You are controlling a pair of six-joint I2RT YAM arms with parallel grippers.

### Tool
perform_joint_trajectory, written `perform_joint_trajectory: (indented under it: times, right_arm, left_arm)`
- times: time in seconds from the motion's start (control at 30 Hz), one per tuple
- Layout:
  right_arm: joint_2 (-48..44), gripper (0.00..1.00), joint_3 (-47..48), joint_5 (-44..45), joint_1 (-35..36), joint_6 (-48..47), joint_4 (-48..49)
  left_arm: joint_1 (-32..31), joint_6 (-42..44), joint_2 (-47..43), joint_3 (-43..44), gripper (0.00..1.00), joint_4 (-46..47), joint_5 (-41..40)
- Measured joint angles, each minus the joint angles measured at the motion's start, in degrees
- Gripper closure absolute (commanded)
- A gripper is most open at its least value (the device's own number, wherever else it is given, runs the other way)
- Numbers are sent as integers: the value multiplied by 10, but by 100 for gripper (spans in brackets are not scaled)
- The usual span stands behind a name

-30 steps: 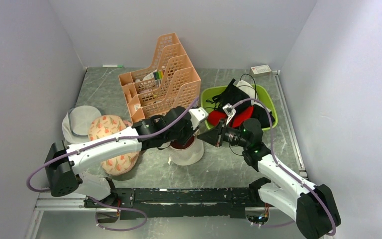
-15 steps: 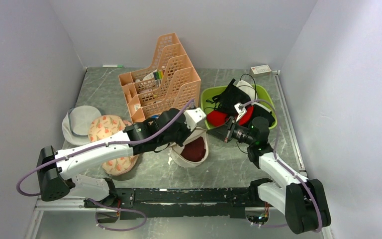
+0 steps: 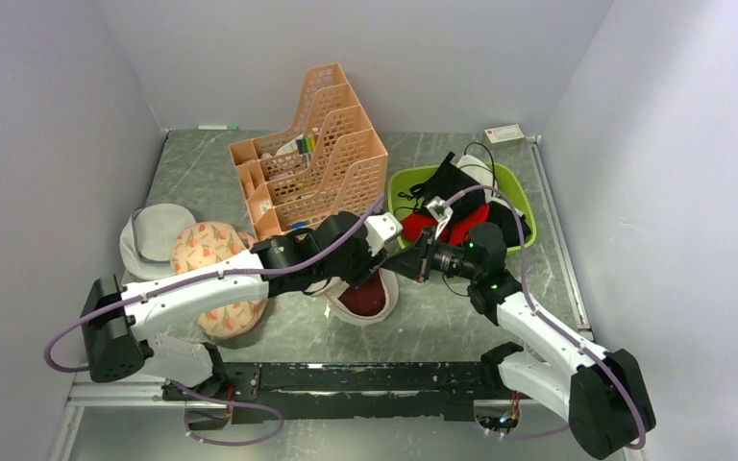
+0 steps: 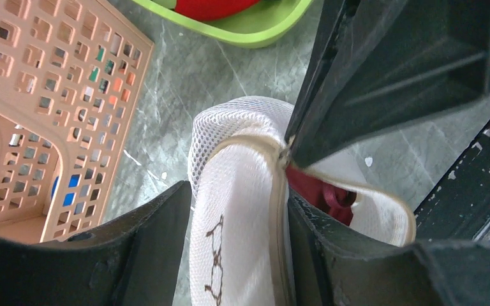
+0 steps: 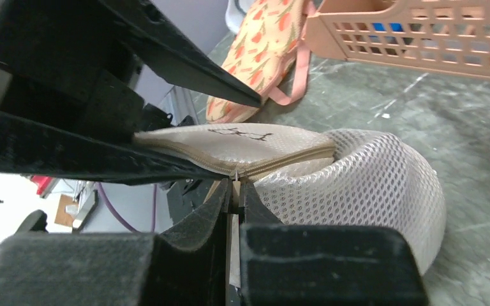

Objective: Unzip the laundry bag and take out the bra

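The laundry bag (image 3: 357, 305) lies at the table's middle, tipped, white mesh with beige faces. Its mouth gapes and the dark maroon bra (image 3: 369, 293) shows inside. My left gripper (image 3: 369, 259) is part open around the bag's beige face with the bra icon (image 4: 230, 223), which fills the gap between its fingers (image 4: 147, 242). The bra (image 4: 322, 194) shows beside that face. My right gripper (image 3: 404, 266) meets the bag from the right and is shut on the zipper pull (image 5: 235, 182), at the zip line between beige face (image 5: 242, 140) and mesh (image 5: 370, 185).
An orange slotted organizer (image 3: 312, 154) stands behind the bag. A green basin (image 3: 524, 216) with red and black garments sits at the right. A peach floral pouch (image 3: 213, 274) and a greyish-white flat round bag (image 3: 154, 235) lie at the left.
My right gripper swung right, then came back, holding the zip pull all along. The bag has tipped and opened wider, so more of the maroon bra shows.
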Motion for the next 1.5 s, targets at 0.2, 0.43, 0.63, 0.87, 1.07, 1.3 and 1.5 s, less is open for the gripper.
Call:
perform_joint_trajectory:
  times: [0.2, 0.43, 0.63, 0.87, 1.07, 1.3, 1.5]
  right_arm:
    - [7, 100, 14, 21, 41, -3, -2]
    - [12, 100, 14, 38, 44, -8, -3]
    - [19, 100, 21, 34, 34, -30, -15]
    - [77, 100, 29, -23, -9, -40, -10]
    - [119, 100, 66, -82, -16, -59, -10]
    - [178, 100, 119, -135, -16, -86, -14]
    - [238, 100, 169, -162, 5, -123, -44]
  left_arm:
    - [-7, 0, 15, 0, 61, -10, -4]
    - [-10, 4, 15, 0, 91, -10, -13]
    - [-19, 11, -9, 0, 93, -9, -25]
    - [-42, 36, -64, -19, 93, 8, -34]
    - [-46, 61, -120, -55, 93, 30, -26]
    - [-46, 100, -192, -91, 93, 68, 25]
    - [-45, 126, -211, -119, 93, 96, 85]
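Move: The loose lid rim of the laundry bag runs between the left hand's open fingers, about 1 cm back and 2 cm below the hand point. The bra lies in the bag about 6 cm back, 3 cm left and 8 cm down from that hand, and the green tub is 11 cm ahead, 17 cm right, 12 cm down. From the right hand, shut on the zip end, the rim is some 2 cm left and 1 cm back, level with it; the bra is 6 cm back, 5 cm left, 8 cm down. The left hand dips about 1 cm and closes its fingers on the rim of the lid, then lifts it some 8 cm while drawing back about 6 cm, away from the right hand, its fingers tilting up and turning clockwise. The right hand keeps the zip end pinched as an anchor, shifting a little left at first, then forward and briefly down, and finally left again, while it turns nearly 20 degrees counter-clockwise. ##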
